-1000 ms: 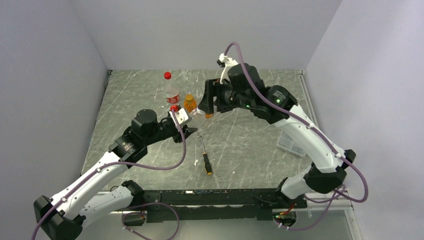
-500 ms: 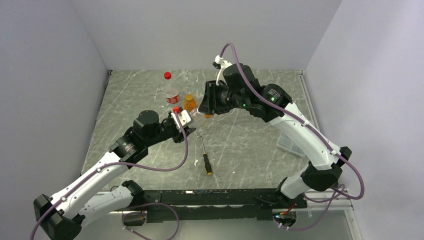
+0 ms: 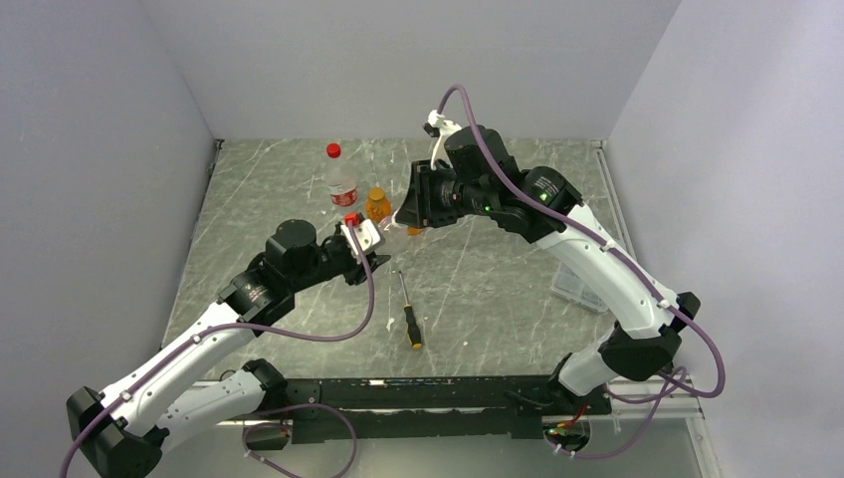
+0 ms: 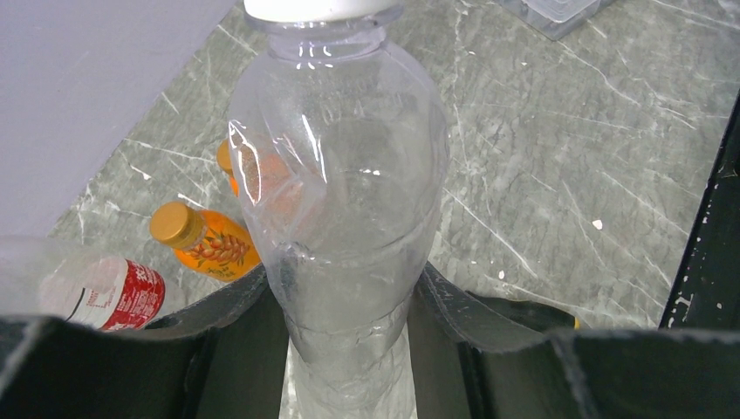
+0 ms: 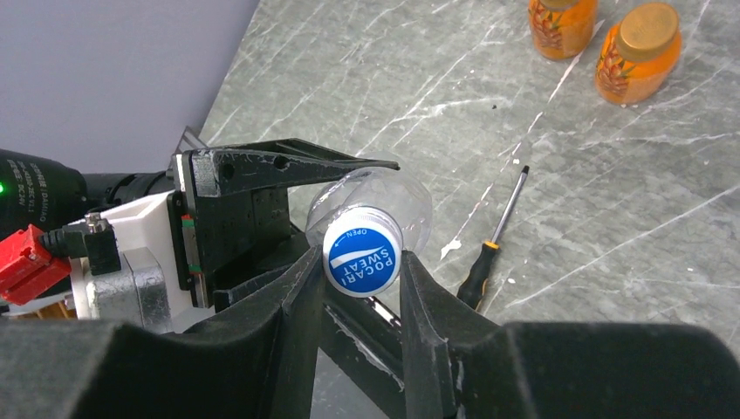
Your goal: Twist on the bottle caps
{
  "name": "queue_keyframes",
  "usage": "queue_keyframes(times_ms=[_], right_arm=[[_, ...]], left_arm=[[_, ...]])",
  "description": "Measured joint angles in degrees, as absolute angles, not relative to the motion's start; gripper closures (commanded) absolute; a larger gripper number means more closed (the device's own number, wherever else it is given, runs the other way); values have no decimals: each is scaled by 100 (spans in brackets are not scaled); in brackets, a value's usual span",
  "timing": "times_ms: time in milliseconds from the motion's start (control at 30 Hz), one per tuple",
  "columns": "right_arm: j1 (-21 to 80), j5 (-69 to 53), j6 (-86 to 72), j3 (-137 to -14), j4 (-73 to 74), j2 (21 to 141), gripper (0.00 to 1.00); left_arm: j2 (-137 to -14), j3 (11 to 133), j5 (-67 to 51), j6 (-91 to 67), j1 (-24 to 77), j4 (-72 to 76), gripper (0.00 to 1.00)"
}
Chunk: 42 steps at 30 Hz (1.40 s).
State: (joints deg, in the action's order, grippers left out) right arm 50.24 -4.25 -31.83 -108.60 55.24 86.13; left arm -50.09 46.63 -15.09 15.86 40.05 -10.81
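My left gripper is shut on the lower body of a small clear bottle and holds it off the table, tipped toward the right arm. A blue cap with a white rim sits on the bottle's mouth. My right gripper is shut on that cap, one finger on each side of its rim. In the top view the two grippers meet at the clear bottle. Two amber bottles stand capped in orange. The taller labelled bottle wears a red cap.
A screwdriver with a black and orange handle lies on the marble table just in front of the grippers. A clear plastic box lies under the right arm, near the table's right side. Grey walls close in three sides.
My right gripper has closed from half open onto the blue cap, and the right arm has edged slightly left toward the bottle. The left arm still holds the bottle in the same place.
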Motion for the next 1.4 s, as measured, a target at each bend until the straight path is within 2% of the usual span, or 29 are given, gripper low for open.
queue_keyframes(times_ms=[167,567,1000,1200,1400], right_arm=[[5019,-554,-2790,-10809,5524,8586,100],[5037,-1697,-1203,-9896,5286,7638,100],[5037,-3028,-320,-9727,5098,7212,100],[5035,-3345,-69,-9660,4934,7140,100],[5035,-3380,3,-9627,4779,7109,100]], left_arm=[[-5009,4663,-1686,1559,4007,-1170,100],[-4993,4818,-3616,1107,4003,-1616,100],[-5225,5100,-5507,303,3972,-1680,100],[-5225,5100,-5916,-145,3929,-1494,100],[-5127,5100,-5739,-193,3913,-1448,100]])
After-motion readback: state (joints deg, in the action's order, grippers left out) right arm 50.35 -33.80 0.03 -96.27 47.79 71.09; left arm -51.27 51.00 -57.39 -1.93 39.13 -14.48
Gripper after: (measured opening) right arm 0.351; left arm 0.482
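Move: The white cap with the blue top is already between the right fingers, on the clear bottle's mouth. From the right hand, one juice bottle stands some 22 cm ahead, 2 cm right and the other about 23 cm ahead, 7 cm left, both 31 cm lower; the screwdriver lies about 36 cm below, 1 cm back, not off to either side. The left hand grips the bottle's body, the cap some 11 cm above it, 2 cm ahead and 3 cm right. Back towards the robot's base go both hands together, the left about 13 cm and the right about 10 cm, dipping slightly, then rising a few centimetres, away from the juice bottles. The left, still clasping the bottle, swings clockwise some 35 degrees and tilts fingertips-down; the right, still pinching the cap, swings counter-clockwise some 40 degrees as its fingertips lift. ##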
